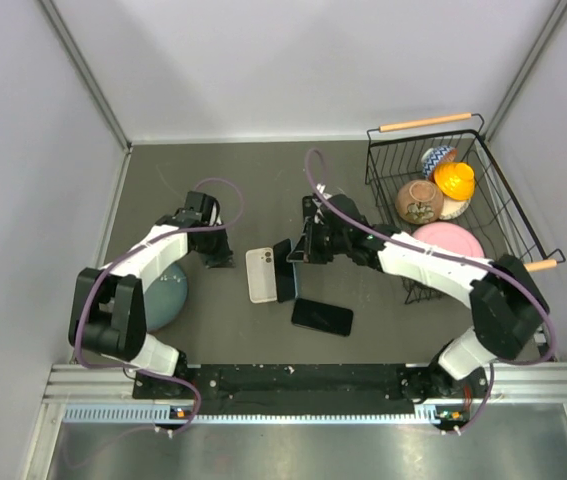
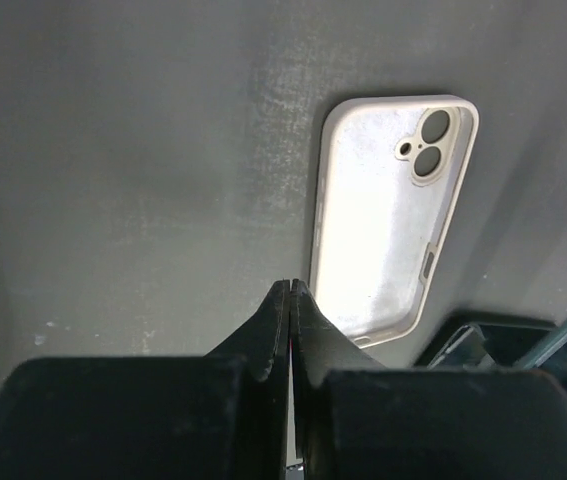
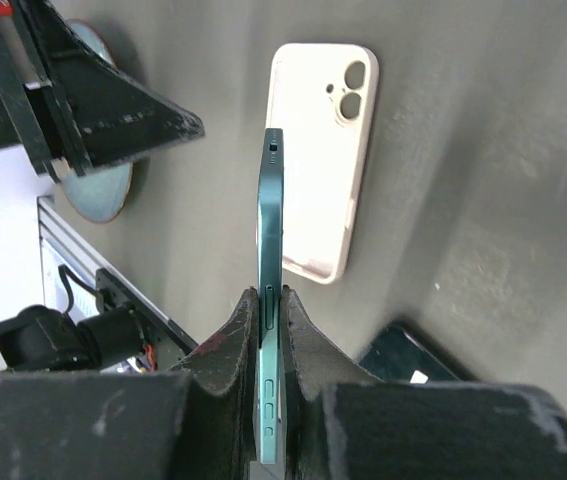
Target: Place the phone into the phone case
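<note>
The white phone case [image 1: 261, 274] lies flat on the dark table with its open side up and its camera cut-out toward the back. It also shows in the left wrist view [image 2: 388, 220] and the right wrist view [image 3: 321, 160]. My right gripper [image 1: 299, 252] [image 3: 271, 292] is shut on a teal phone [image 3: 270, 200] held on edge. The phone [image 1: 285, 268] stands along the case's right side, well above the table. My left gripper [image 1: 218, 257] [image 2: 291, 286] is shut with nothing in it, a little left of the case.
A second, black phone [image 1: 322, 316] [image 3: 415, 362] lies screen up in front of the case. A grey-blue bowl [image 1: 169, 292] sits by the left arm. At the right stand a wire basket [image 1: 383, 160] holding several objects and a pink plate [image 1: 449, 240].
</note>
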### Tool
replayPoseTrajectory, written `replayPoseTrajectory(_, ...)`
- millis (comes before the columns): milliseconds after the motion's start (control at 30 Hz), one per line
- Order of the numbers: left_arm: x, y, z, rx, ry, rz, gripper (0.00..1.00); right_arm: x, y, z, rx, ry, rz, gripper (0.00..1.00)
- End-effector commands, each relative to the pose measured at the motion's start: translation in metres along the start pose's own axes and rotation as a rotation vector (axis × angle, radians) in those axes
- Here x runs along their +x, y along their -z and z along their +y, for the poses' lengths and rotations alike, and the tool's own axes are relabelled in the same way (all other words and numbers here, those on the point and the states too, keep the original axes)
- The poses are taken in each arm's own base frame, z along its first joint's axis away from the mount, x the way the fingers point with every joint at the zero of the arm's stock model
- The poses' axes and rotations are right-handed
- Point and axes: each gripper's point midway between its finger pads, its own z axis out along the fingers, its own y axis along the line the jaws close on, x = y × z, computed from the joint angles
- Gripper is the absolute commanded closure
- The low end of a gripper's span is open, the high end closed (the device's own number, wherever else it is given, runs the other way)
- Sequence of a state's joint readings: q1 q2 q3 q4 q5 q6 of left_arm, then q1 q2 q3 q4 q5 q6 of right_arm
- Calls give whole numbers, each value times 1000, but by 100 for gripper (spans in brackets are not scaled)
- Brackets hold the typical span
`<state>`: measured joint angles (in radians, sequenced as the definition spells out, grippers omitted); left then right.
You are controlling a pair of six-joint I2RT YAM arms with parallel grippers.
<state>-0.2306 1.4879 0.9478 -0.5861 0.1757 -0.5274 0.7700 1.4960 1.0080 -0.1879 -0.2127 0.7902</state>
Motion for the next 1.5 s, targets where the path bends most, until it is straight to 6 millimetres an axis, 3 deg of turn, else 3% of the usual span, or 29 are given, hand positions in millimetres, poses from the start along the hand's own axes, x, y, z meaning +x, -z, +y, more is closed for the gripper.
replayPoseTrajectory(0, 5, -8, -14, 97, -24, 45, 100, -23, -14, 44, -106, 14, -18, 100)
replayPoseTrajectory(233, 15, -28, -9, 102, 15, 61, 100, -19, -53, 52, -107, -12, 58, 100)
replayPoseTrajectory(400, 21, -38, 3, 51, 22, 78, 100, -14, -77, 39, -71, -20, 87, 100)
replayPoseTrajectory(633, 28, -43, 3, 66, 28, 105, 100, -9, -98, 22, -38, -37, 116, 100)
replayPoseTrajectory(933, 36, -47, -3, 111, 44, 125, 100, -7, -112, 3, -32, -68, 129, 100)
replayPoseTrajectory(1200, 39, -47, -4, 127, 42, 123, 100, -21, -103, 20, -144, -121, 108, 100)
replayPoseTrajectory(1467, 44, -42, -8, 159, 50, 129, 100, -23, -107, -6, -71, -150, 77, 100)
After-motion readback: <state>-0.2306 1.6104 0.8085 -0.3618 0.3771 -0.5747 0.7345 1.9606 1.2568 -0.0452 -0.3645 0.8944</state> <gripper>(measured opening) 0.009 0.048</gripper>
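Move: The open case lies about 9 cm to the left of the right hand, which already holds the teal-edged phone, some 2 cm ahead and 12 cm below. From the shut left hand the same case is about 8 cm to the right, 2 cm back and 6 cm down. A black phone lies about 9 cm back and 7 cm right of the right hand; the blue plate is roughly 18 cm left and 7 cm back of the left hand. The teal-edged phone, still pinched by its near long edge, is carried left and down about 7 cm each by the right hand, its free edge going into the case along the left wall, then slid some 3 cm forward as the wrist tips about 10 degrees. The left hand, fingers shut, sinks about 5 cm beside the case, then creeps right to bring its tips against the case's outer left side. ##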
